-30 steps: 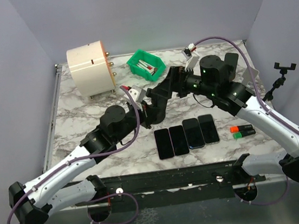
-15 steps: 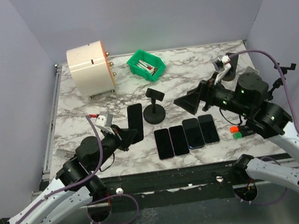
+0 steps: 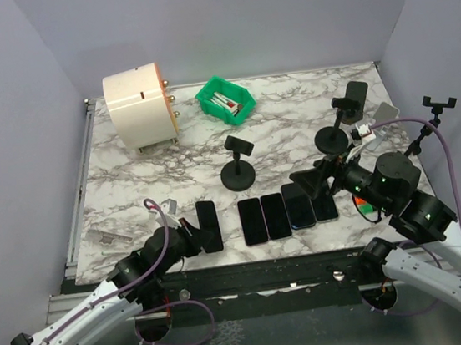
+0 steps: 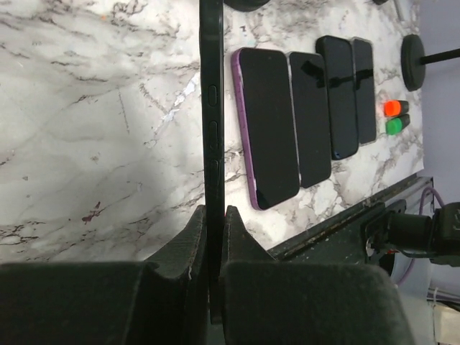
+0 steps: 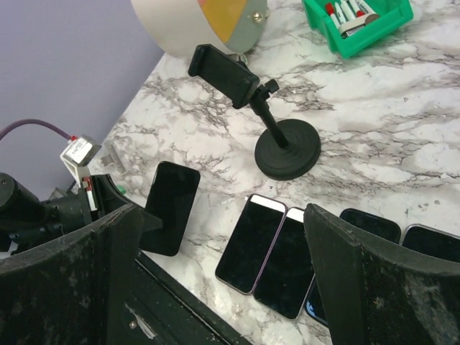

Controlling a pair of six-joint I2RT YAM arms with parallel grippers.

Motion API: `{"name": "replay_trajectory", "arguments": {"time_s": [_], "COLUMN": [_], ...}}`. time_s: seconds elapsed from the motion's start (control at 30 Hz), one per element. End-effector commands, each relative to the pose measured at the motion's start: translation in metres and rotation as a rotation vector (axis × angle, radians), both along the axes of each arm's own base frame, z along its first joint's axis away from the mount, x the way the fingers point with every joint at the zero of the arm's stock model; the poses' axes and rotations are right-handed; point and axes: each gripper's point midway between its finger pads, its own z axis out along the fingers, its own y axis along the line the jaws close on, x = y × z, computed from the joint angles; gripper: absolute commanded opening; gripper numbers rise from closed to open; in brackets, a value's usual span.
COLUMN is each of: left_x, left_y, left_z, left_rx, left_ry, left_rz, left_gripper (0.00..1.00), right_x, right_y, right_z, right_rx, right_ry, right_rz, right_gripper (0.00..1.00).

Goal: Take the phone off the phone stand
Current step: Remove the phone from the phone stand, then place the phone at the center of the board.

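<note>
My left gripper is shut on the lower end of a black phone, held near the table's front left, to the left of the phone row. In the left wrist view the phone runs edge-on out from between the fingers. The black phone stand at mid-table has an empty clamp; it also shows in the right wrist view. A second stand at the right back holds another phone. My right gripper is open and empty above the right end of the row. The right wrist view also shows the held phone.
Several phones lie side by side at the front centre. Orange and green markers lie to their right. A cream cylinder and a green bin stand at the back. A small metal part lies front left.
My left arm has drawn back toward the near edge with the phone, away from the middle stand. My right arm has pulled back to the front right, uncovering the second stand.
</note>
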Motion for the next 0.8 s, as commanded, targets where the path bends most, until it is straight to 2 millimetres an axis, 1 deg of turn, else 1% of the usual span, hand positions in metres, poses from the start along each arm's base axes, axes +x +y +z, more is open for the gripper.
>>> {"name": "replay_trajectory", "arguments": {"time_s": [0.0, 0.17, 0.4, 0.6, 0.77], "left_x": [0.009, 0.007, 0.006, 0.003, 0.005], "left_y": [-0.018, -0.028, -0.042, -0.045, -0.044], "left_z": [0.007, -0.012, -0.018, -0.033, -0.046], "left_rx": [-0.086, -0.096, -0.135, -0.126, -0.121], "left_ry": [0.004, 0.052, 0.087, 0.146, 0.212], "left_rz": [0.013, -0.006, -0.040, -0.045, -0.026], "left_gripper": [0.00, 0.00, 0.00, 0.00, 0.00], "right_x": [0.009, 0.011, 0.009, 0.007, 0.006], "right_y": [-0.005, -0.004, -0.001, 0.003, 0.005], "right_z": [-0.006, -0.013, -0.015, -0.019, -0.020], "right_rx": [-0.032, -0.042, -0.030, -0.020, -0.013], "right_ry": [-0.018, 0.001, 0.004, 0.025, 0.037], "right_rz": [-0.047, -0.047, -0.034, -0.015, -0.006], "right_gripper": [0.98, 0.97, 0.97, 0.97, 0.96]}}
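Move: The left gripper already holds a phone over the near edge of the table. The free spot it goes to lies about 8 cm to its right, 3 cm ahead and 6 cm below. Just beyond lies the purple-edged phone, 16 cm right and 4 cm ahead, then the second phone, 24 cm right and 4 cm ahead; the emptied stand's base is 19 cm ahead, 13 cm right. From the right gripper the free spot is about 28 cm left, 5 cm back and 27 cm below. Lower the left gripper about 4 cm towards the table with the phone still pinched. Then carry it some 4 cm to the right, nearly level, towards the purple-edged phone at the left end of the row, tipping the fingers roughly 10 degrees farther down and keeping the grip shut. ##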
